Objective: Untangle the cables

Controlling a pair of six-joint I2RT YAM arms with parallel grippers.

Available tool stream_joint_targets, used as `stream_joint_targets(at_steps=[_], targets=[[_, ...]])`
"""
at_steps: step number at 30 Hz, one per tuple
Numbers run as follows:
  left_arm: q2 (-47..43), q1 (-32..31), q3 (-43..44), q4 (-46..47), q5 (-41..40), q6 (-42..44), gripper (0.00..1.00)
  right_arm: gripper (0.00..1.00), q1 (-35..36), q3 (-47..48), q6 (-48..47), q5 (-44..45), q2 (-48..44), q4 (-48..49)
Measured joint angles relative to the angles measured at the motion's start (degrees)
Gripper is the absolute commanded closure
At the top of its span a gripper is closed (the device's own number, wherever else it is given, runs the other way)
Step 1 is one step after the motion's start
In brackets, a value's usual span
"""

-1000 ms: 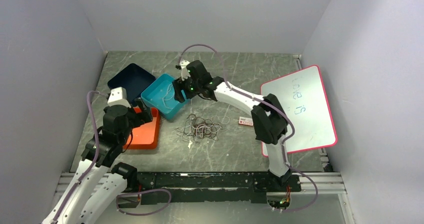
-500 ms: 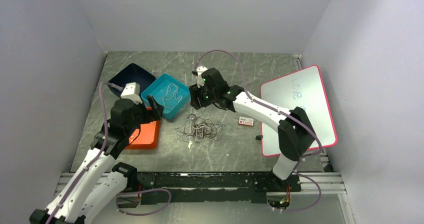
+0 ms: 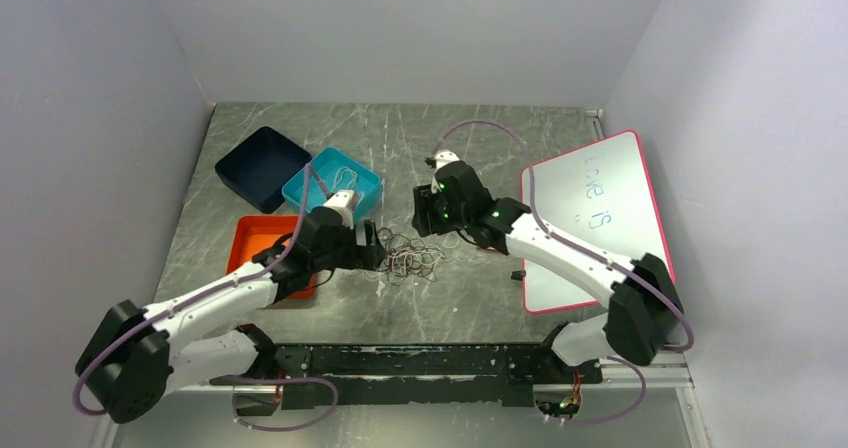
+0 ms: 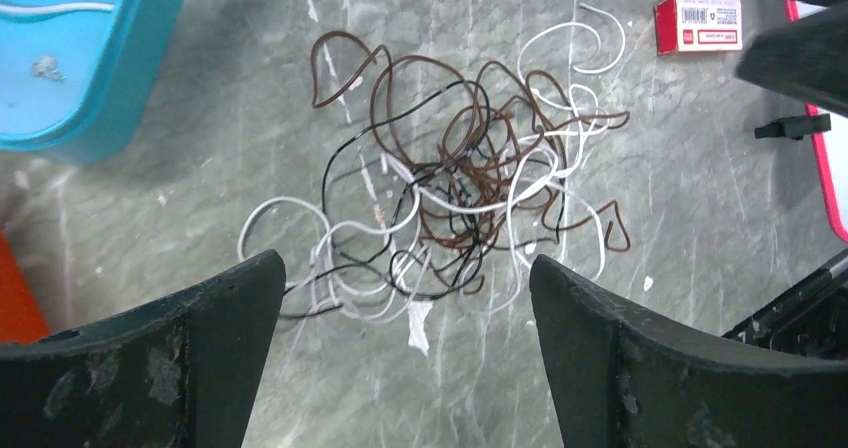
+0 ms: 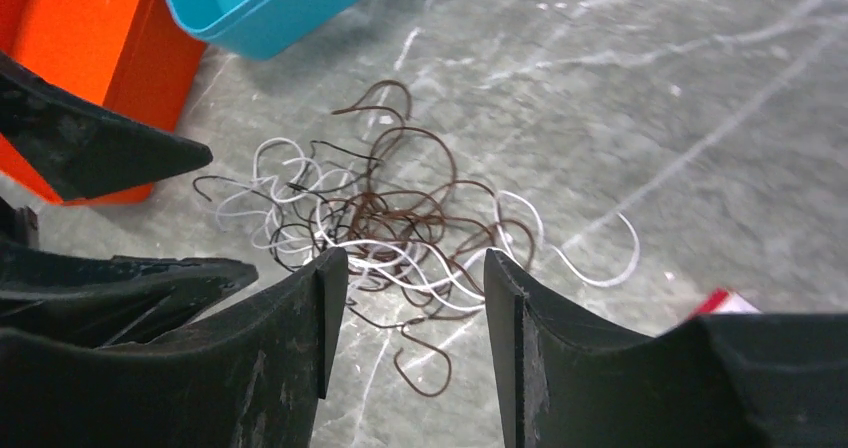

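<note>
The cables are a palm-sized tangle of thin brown, black and whitish wires lying on the grey marbled table. In the left wrist view the cables lie just ahead of my left gripper, whose jaws stand wide open and empty. From above, the left gripper is at the tangle's left edge and the right gripper at its upper right. Through the right wrist camera the cables lie ahead of and partly between the fingers of my right gripper, which is partly open and holds nothing.
A teal bin holding a whitish wire, a navy bin and an orange tray stand left of the tangle. A pink-edged whiteboard lies at right. A small red-and-white box and a small black piece lie nearby.
The left arm swung right from over the orange tray to the tangle's left edge. The right arm moved from the teal bin to the tangle's upper right, its jaws narrowing.
</note>
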Motion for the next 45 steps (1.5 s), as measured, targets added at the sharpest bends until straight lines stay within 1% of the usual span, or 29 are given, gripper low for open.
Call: stream_joint_targets(at_steps=[6,13,18,22,27,32,35,38,41,45], targets=[[8.57,-2.84,0.33,6.34,-0.42,-1.36,0.04,0.44,-0.02,-6.16,4.42,8.96,-8.92,-1.2],[19.17,-5.16,0.87,13.46,0.5,-1.46,0.05,0.44,-0.02,-10.78,9.09,15.54,-18.1,-3.04],[26.18,-7.13,4.31,18.67,3.54,-1.42,0.06,0.44,-0.04,-11.76,10.51,18.82,-22.51,-4.39],[28.7,-8.72,8.39,22.16,5.9,-1.36,0.05,0.44,-0.11,-12.85,11.45,21.05,-24.94,-6.25],[28.15,-8.92,10.58,25.05,7.21,-0.92,0.05,0.44,-0.13,-13.97,12.5,22.47,-26.53,-7.54],[25.24,-8.92,10.78,22.18,5.66,-0.33,0.03,0.44,-0.13,-13.97,12.55,22.6,-26.56,-8.15],[20.28,-8.9,10.08,18.14,2.03,-0.33,0.02,0.44,-0.13,-13.97,11.87,21.11,-26.53,-7.98],[14.05,-8.9,8.74,15.13,-1.31,-0.37,0.02,0.45,-0.13,-13.97,10.34,17.11,-25.42,-6.93],[8.0,-8.87,7.04,12.66,-4.83,-0.44,0.02,0.49,-0.13,-13.97,9.25,12.96,-22.32,-5.86],[2.6,-8.83,5.05,9.49,-9.07,-0.81,0.02,0.5,-0.13,-13.94,8.24,7.96,-17.68,-5.11]])
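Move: The cable tangle's middle lies about 7 cm to the left hand's right, 4 cm ahead and 8 cm below it. From that hand the teal bin is some 18 cm ahead and 11 cm left, and the orange bin 22 cm left and 4 cm ahead. From the right hand the tangle is about 5 cm left, roughly level with it and 13 cm below; the matchbox is 14 cm right and 3 cm ahead. At the cable tangle's left side the wide-open left fingers dip about 6 cm while going right, then sweep on rightward and rise, some 13 cm across in all, before lifting and coming back left about 8 cm. The right hand, half open, draws some 11 cm right, turning clockwise about 25 degrees and rising slightly, then starts back left and down towards the tangle. ##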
